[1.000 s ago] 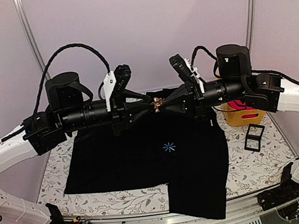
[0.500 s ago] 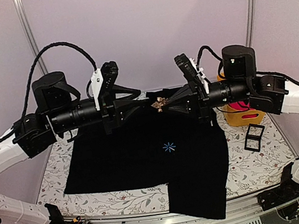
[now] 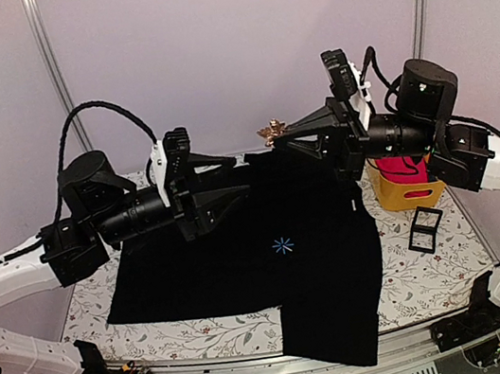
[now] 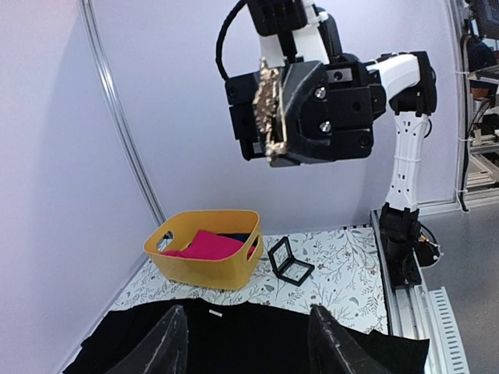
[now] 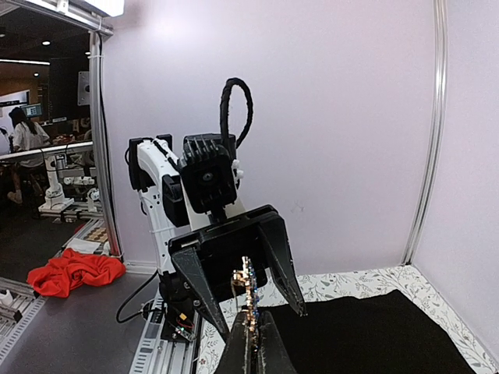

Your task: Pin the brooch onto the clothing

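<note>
The brooch [image 3: 270, 130] is a small pale gold ornament held in the air above the far edge of the clothing. My right gripper [image 3: 276, 137] is shut on it. In the right wrist view the brooch [image 5: 248, 292] stands up out of the closed right gripper [image 5: 253, 336]. In the left wrist view the brooch [image 4: 269, 109] is seen nearly edge-on. The clothing [image 3: 242, 255] is a black shirt with a light-blue asterisk print [image 3: 283, 246], spread flat on the table. My left gripper [image 3: 241, 177] hovers open and empty to the left of the brooch, clear of it, over the shirt [image 4: 374, 351].
A yellow basket [image 3: 402, 190] holding a pink garment [image 4: 204, 245] stands at the back right. A small black square frame [image 3: 425, 228] lies open beside it on the floral tablecloth [image 3: 419, 279]. A red cloth [image 5: 74, 270] lies on the floor beyond the table.
My left gripper has opened and drawn back to the left, away from the brooch. My right gripper has risen up and a little to the right, with the brooch still in it.
</note>
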`<state>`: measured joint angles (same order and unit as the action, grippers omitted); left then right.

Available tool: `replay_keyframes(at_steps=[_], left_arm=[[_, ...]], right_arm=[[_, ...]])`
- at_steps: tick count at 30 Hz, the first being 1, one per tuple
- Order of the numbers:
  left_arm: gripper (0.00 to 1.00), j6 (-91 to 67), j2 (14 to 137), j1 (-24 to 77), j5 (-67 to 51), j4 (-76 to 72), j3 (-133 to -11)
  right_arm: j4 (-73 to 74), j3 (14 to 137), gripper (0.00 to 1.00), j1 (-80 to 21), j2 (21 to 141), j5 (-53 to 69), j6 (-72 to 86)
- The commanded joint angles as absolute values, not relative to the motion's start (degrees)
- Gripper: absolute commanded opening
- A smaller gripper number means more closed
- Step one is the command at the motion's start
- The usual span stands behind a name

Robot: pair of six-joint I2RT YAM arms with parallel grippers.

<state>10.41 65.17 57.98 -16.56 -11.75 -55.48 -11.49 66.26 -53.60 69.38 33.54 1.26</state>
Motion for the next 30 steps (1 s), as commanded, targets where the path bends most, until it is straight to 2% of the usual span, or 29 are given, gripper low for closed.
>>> replay_keyframes(at_steps=[1,5,10,20,26,30], left_arm=[[0.54,9.9,64.6,60.2,-18.2,-22.5,-54.7],[0.53,9.4,62.7,60.2,-21.1,-22.0,-55.7],[0.39,6.3,64.9,60.2,-20.0,-20.9,-58.9],[0.38,4.2,70.1,61.1,-20.8,-19.2,-64.7],[0.27,6.0,71.1,61.5,-20.3,-15.6,-66.1],[0.10,5.7,72.1,61.6,-20.0,-14.4,-67.3]], right_arm=[[-14.1,66.1,0.00,-53.9,69.0,35.2,1.9],[-12.4,66.0,0.00,-53.9,69.4,36.2,0.7],[-12.3,65.8,0.00,-53.9,70.1,37.5,0.7],[-11.2,66.4,0.00,-53.9,71.2,37.5,0.6],[-10.9,66.4,0.00,-53.9,70.9,37.4,0.6],[-10.5,66.4,0.00,-53.9,71.0,37.4,0.7]])
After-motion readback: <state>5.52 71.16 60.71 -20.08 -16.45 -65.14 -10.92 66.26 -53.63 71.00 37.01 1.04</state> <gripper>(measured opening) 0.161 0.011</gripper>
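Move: The brooch, gripped in the right fingertips about 2 cm to that hand's left and level with it, sits some 6 cm to the left hand's right, 7 cm above it and only about 1 cm nearer the base. Far below, about 38 cm under the left hand, the snowflake print on the black clothing lies some 4 cm to its right and 8 cm farther out. The left fingertips come up to the brooch's free edge and narrow around it, from about half open to nearly shut; the hand first rises about 7 cm while drawing back a little, fingers tipping up some 10 degrees, then reaches right a couple of centimetres and sinks slightly. The right hand keeps its pinch, easing a centimetre or so down and towards the left hand. ##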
